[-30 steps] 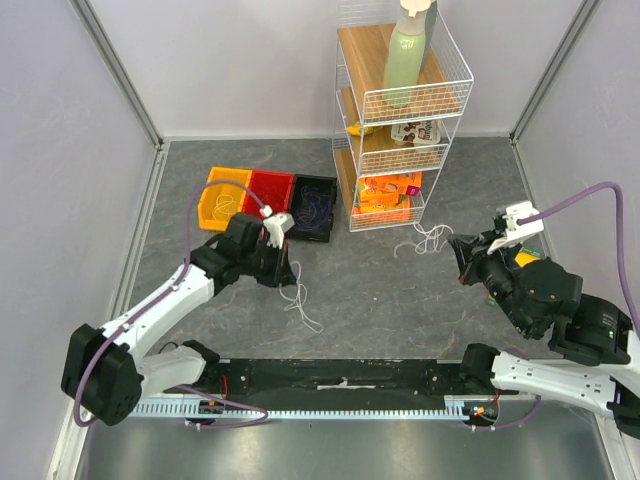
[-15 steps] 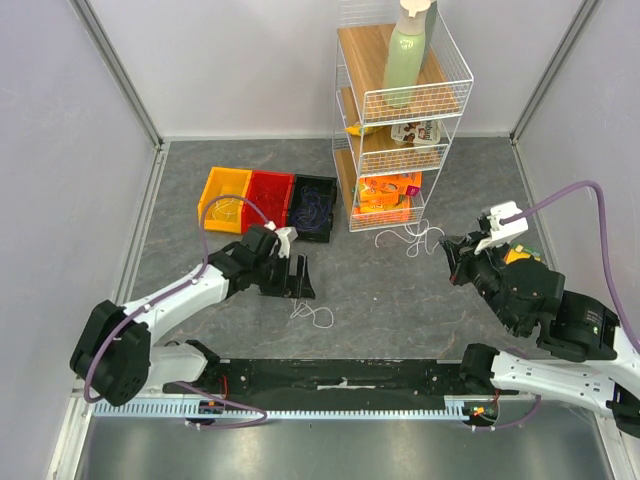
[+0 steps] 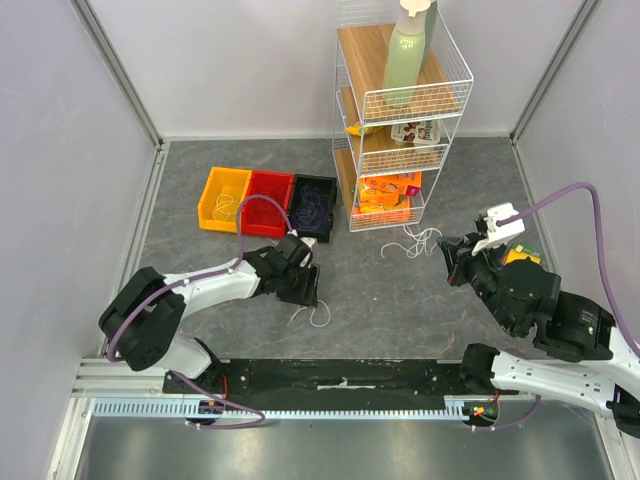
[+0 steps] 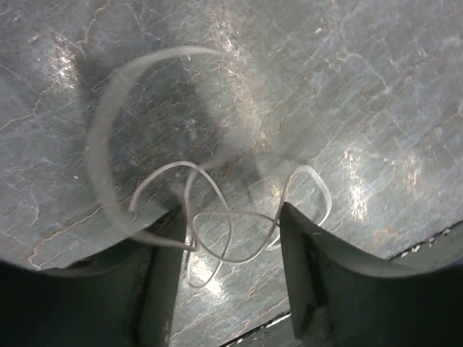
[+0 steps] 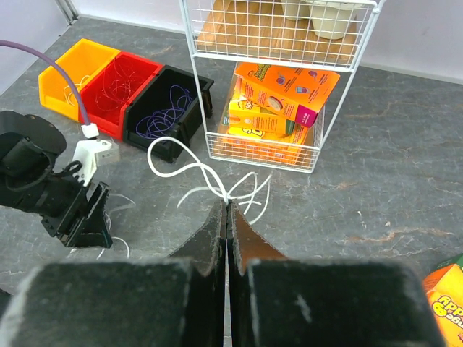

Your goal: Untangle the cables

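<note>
A thin white cable (image 4: 217,231) lies in loose loops on the grey floor, between the fingers of my open left gripper (image 4: 230,217). In the top view the left gripper (image 3: 305,285) hangs low over that cable (image 3: 318,315); it grips nothing. My right gripper (image 5: 228,204) is shut on a second white cable (image 5: 189,165), whose loops hang in the air in front of the wire rack. From above, the right gripper (image 3: 447,250) sits right of this cable (image 3: 418,240). More cables lie coiled in the bins.
Yellow (image 3: 224,198), red (image 3: 270,190) and black (image 3: 313,197) bins stand in a row at the back left. A white wire rack (image 3: 395,120) with snack boxes and a bottle stands at the back centre. An orange packet (image 5: 445,296) lies by the right arm.
My left gripper has opened and let the white cable drop to the floor. It has moved right and towards the near edge. My right gripper stays shut, shifted slightly left.
</note>
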### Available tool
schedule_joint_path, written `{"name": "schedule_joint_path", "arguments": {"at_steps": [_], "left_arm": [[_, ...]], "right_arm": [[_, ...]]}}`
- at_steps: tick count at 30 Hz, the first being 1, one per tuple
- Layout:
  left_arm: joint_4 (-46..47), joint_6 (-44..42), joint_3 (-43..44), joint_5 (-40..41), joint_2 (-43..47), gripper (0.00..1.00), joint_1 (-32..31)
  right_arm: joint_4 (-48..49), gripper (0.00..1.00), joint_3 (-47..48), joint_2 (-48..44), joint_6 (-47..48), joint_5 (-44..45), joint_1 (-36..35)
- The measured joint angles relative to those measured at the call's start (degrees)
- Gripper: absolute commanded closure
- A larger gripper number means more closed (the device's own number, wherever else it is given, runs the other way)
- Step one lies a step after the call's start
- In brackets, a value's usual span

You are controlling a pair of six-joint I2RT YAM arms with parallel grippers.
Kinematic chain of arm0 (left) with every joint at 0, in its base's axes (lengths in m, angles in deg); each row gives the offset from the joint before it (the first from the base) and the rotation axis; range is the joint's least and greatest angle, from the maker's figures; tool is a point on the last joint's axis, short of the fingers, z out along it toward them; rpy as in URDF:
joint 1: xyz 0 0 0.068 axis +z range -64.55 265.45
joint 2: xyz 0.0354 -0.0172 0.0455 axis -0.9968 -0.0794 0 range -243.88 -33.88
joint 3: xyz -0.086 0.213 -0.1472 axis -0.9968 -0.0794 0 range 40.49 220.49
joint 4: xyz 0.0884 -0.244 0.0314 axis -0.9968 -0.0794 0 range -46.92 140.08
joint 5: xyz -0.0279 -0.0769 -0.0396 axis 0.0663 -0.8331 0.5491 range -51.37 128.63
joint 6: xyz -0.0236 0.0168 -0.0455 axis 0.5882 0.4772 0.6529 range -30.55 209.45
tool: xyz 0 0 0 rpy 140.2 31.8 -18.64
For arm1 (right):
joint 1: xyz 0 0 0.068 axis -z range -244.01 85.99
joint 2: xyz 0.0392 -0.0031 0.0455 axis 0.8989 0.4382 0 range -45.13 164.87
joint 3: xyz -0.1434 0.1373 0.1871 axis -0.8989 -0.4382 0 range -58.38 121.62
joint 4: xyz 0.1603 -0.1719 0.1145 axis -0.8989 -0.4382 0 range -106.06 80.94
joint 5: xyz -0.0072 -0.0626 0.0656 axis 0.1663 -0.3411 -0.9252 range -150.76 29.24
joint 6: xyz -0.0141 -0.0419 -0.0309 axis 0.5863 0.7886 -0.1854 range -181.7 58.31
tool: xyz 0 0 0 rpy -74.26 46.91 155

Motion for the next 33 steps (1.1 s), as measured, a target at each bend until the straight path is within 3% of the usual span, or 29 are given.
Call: {"name": "schedule_joint_path", "arguments": {"at_steps": [3,5,14,18,22,27,33], "left_arm": [[0.3,0.8,0.6,2.7,-1.6,0.84,-1.0],[0.1,1.2,0.7,4.1,-1.8,0.98,-1.3],[-6.7,-0.6,6.4,16.0,4.6,0.98,0.8],[-7.7,-2.4,11.9,17.8,8.4,0.98,10.9],[-8.2,-2.6,19.4,15.7,7.8,0.98,25.2],[-8.4,-2.7,31.7,13.8,-0.7,0.98,33.2],[-9.0,-0.8,47.5,3.7,-21.1,0.98,42.1]], "right_arm": [[0.2,1.0,-0.1,0.0,0.0,-0.2,0.0],[0.3,1.0,-0.1,0.0,0.0,-0.2,0.0],[0.6,1.0,-0.7,-1.6,0.0,-0.2,0.0],[0.6,1.0,-0.7,-1.6,0.0,-0.2,0.0],[0.6,1.0,-0.7,-1.7,0.0,-0.2,0.0],[0.6,1.0,-1.4,-3.5,-0.4,-0.8,0.0],[0.5,1.0,-2.0,-6.6,-1.5,-1.1,0.0]]}}
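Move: The loose white cable lies practically between the left hand's open fingers, its loops centred about 2 cm back, 1 cm to the right and 2 cm below. The yellow tray, already holding a cable, is some 27 cm ahead and 21 cm left; the red tray is 26 cm ahead and 10 cm left, the black one about 25 cm ahead and 1 cm right. From the right hand, the loose cable lies roughly 31 cm left, 3 cm back and 33 cm down. The loose white cable gets pinched at the tabletop as the left fingers close fully. The left hand then lifts it and carries it about 30 cm forward and 19 cm left to above the yellow tray, rising some 18 cm and sinking 4 cm again at the end, while turning roughly 40 degrees counter-clockwise and tipping its fingers forward. The right hand keeps its own white cable, easing about 2 cm right and back. ##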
